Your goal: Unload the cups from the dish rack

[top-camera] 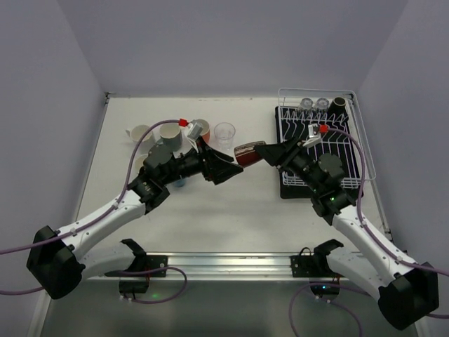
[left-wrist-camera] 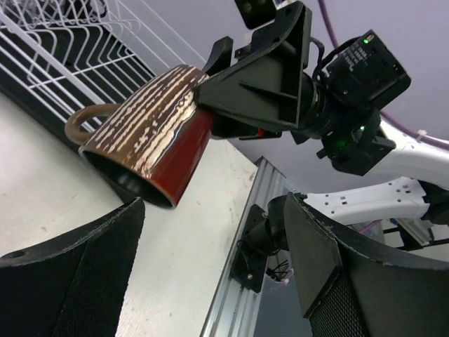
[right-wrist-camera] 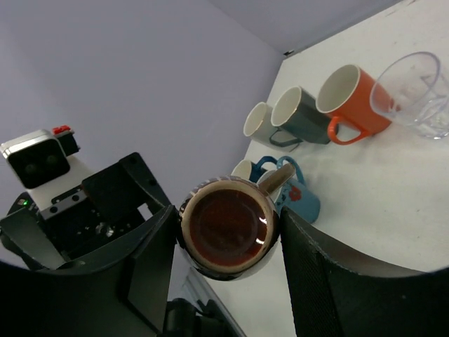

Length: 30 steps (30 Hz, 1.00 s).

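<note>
A dark brown mug point(top-camera: 246, 154) with a streaked glaze hangs on its side above the table, between the two arms. My right gripper point(top-camera: 269, 153) is shut on it; in the right wrist view the mug point(right-wrist-camera: 228, 228) fills the gap between both fingers point(right-wrist-camera: 156, 242), base toward the camera. My left gripper point(top-camera: 233, 167) faces the mug's mouth with its jaws open. In the left wrist view the mug point(left-wrist-camera: 147, 144) sits just beyond the fingertips point(left-wrist-camera: 133, 210), not between them. The dish rack point(top-camera: 330, 144) stands at the right with two clear glasses point(top-camera: 314, 104) and a dark cup point(top-camera: 339, 103) at its far end.
On the table at the back left stand a white cup point(top-camera: 138, 133), a grey cup point(top-camera: 170, 132), an orange cup point(top-camera: 200, 128) and a clear glass point(top-camera: 224, 132). A blue cup point(right-wrist-camera: 302, 198) lies nearer, under my left arm. The metal rail point(top-camera: 224, 261) runs along the near edge.
</note>
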{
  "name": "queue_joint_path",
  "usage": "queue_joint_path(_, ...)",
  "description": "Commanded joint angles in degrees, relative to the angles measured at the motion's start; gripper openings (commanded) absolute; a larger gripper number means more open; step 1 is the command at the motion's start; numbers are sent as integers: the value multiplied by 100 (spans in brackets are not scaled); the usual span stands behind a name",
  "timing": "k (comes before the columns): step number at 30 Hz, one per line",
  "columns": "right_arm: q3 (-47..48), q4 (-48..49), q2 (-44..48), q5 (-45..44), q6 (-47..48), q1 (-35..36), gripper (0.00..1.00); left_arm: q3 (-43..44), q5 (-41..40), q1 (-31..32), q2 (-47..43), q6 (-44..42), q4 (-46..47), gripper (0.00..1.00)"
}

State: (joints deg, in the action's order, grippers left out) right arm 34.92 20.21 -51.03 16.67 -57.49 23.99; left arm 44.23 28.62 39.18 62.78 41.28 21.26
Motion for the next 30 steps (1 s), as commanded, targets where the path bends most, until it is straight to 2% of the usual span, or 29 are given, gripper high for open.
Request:
queue_joint_path(1,-55,923,119,188,-455,176,23,7,152,125,137,319,792,82)
queue_joint_path(5,-275,1389,-4,276,-710,299,23,51,188,301,296,364,942,77)
queue_joint_path(8,-319,1512,-205,276,-772,474,23,51,74,354,296,293,1030,62)
queue_joint_path(9,-345,1582,-250,276,-842,501,23,42,39,362,296,258,1056,50)
queue_joint_path(11,-459,1776,-320,276,-921,571,23,16,-146,362,252,188,1039,33)
queue_joint_path(12,-494,1802,-381,267,-965,581,23,-10,-251,362,226,118,986,15)
queue_joint_path(14,-617,1820,-399,215,-983,642,25,-11,-707,371,138,-22,593,3)
queue_joint_path(15,-652,1838,-417,206,-983,651,30,-2,-857,363,120,-206,408,0)
queue_joint_path(17,-723,1812,-435,205,-974,651,39,130,-1314,362,111,-426,-23,0)
queue_joint_path(18,-740,1794,-443,214,-939,660,57,165,-1463,362,111,-602,-390,0)
queue_joint_path(19,-749,1750,-443,232,-904,651,68,252,-1734,362,111,-690,-559,0)
queue_joint_path(20,-706,1263,-374,241,-573,660,97,540,-2242,362,224,-1091,-1553,0)
queue_joint_path(21,-706,1258,-373,232,-570,660,99,543,-2247,362,225,-1095,-1563,0)
queue_joint_path(22,-645,857,-286,223,-439,651,99,761,-2499,362,365,-1200,-1824,0)
queue_joint_path(23,-635,653,-224,206,-221,651,99,902,-2615,362,471,-1410,-2479,0)
queue_joint_path(28,-898,-278,442,-137,212,660,99,1815,-3528,354,1365,-1886,-3881,0)
queue_joint_path(30,-916,-613,619,-164,562,660,99,2123,-3626,354,1639,-2070,-4330,0)
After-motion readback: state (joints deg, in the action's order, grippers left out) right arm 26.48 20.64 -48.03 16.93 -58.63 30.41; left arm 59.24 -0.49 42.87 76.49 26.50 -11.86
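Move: The brown mug hangs in the air, held by its base end in the right fingers, its middle about 4 cm left and 1 cm ahead of the right hand. From the open left fingers it lies some 7 cm right and 5 cm ahead, about level in height; those fingers are about 11 cm left and 4 cm back of the right hand. On the table about 25 cm below the left hand, the clear glass stands roughly 22 cm ahead and 1 cm left, the orange cup 22 cm ahead and 10 cm left. The brown mug is handed across: the right hand carries it about 3 cm left and slightly back while the left eases 2 cm right to meet it and closes, pinching the rim wall with one finger inside. The right fingers then open wide and sink some 5 cm, drawing slightly back; the left hand keeps its pinch, heads down about 9 cm and forward, drifting left, its fingers tipping down and swinging forward. ##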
